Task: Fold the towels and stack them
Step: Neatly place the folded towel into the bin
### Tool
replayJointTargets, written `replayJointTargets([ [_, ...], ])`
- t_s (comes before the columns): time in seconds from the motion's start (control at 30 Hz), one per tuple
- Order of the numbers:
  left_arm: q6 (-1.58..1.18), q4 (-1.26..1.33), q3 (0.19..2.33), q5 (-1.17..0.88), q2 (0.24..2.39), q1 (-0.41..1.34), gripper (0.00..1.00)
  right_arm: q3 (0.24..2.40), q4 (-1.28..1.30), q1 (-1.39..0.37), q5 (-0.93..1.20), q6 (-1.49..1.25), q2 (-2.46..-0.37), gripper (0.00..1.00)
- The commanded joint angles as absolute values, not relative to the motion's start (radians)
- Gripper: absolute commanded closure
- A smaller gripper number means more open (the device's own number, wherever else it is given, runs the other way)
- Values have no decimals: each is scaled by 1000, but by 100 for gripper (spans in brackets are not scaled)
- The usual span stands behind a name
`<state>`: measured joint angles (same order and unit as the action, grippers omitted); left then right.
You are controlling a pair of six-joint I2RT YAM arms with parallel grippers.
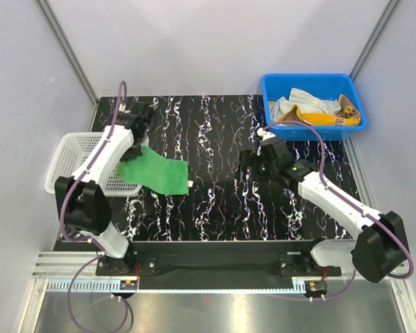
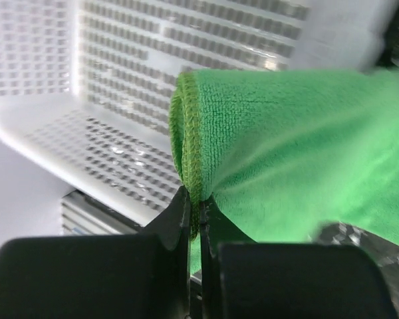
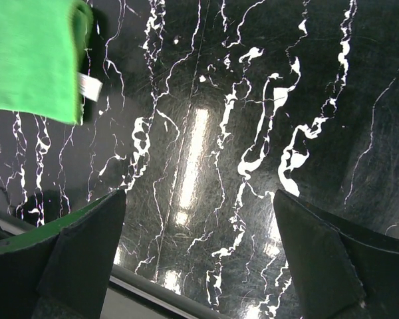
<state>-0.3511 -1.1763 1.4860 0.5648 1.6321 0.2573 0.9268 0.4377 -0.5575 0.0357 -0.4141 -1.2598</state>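
A folded plain green towel (image 1: 156, 172) hangs from my left gripper (image 1: 140, 142) at the left of the black marbled table, beside the white basket (image 1: 73, 154). In the left wrist view my left gripper (image 2: 194, 206) is shut on the green towel's (image 2: 286, 173) stitched edge, with the basket (image 2: 66, 126) right behind it. My right gripper (image 1: 253, 161) hovers open and empty over mid-table; in the right wrist view it (image 3: 196, 256) stands wide open, with the green towel (image 3: 30, 60) at top left. More towels (image 1: 317, 109), white and orange-yellow, lie crumpled in the blue bin (image 1: 274, 89).
The white mesh basket stands at the table's left edge, partly off it. The blue bin stands at the back right corner. Grey walls close in the left, back and right. A metal rail (image 1: 215, 263) runs along the near edge.
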Motion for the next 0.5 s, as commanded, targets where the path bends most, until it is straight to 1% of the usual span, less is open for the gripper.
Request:
replayJointTargets([
  [0.0, -272, -1151, 1511, 689, 1589, 181, 100, 954, 394, -563, 45, -385, -1264, 0],
  [0.1, -235, -1106, 1516, 695, 1592, 114, 100, 960, 387, -563, 41, -373, -1270, 0],
  [0.23, -152, -1062, 1542, 643, 1614, 14, 100, 944, 358, -561, 25, -371, -1255, 0],
  [0.3, -103, -1049, 1546, 685, 1650, 2, 100, 931, 327, -560, 32, -376, -1240, 0],
  [0.47, -156, -1063, 1549, 705, 1698, -93, 100, 916, 281, -561, 67, -377, -1243, 0],
])
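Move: The white bin's middle lies about 14 cm to the left of the left hand, some 2 cm back and 11 cm below. The folded green towel, already pinched by one edge, trails to that hand's right, its middle roughly 10 cm right, 4 cm back and 8 cm lower; its white tag is some 20 cm right and 8 cm back of the hand, about 13 cm down. From the right hand, the bin's middle is about 50 cm left, level fore and aft and 8 cm lower. The green towel is carried sideways over the white bin: the left hand, already raised, sweeps about 11 cm to the left, in from the bin's right side towards its middle, staying at nearly the same height. It turns some 10 degrees counter-clockwise on the way, fingers still shut on the towel's edge. ##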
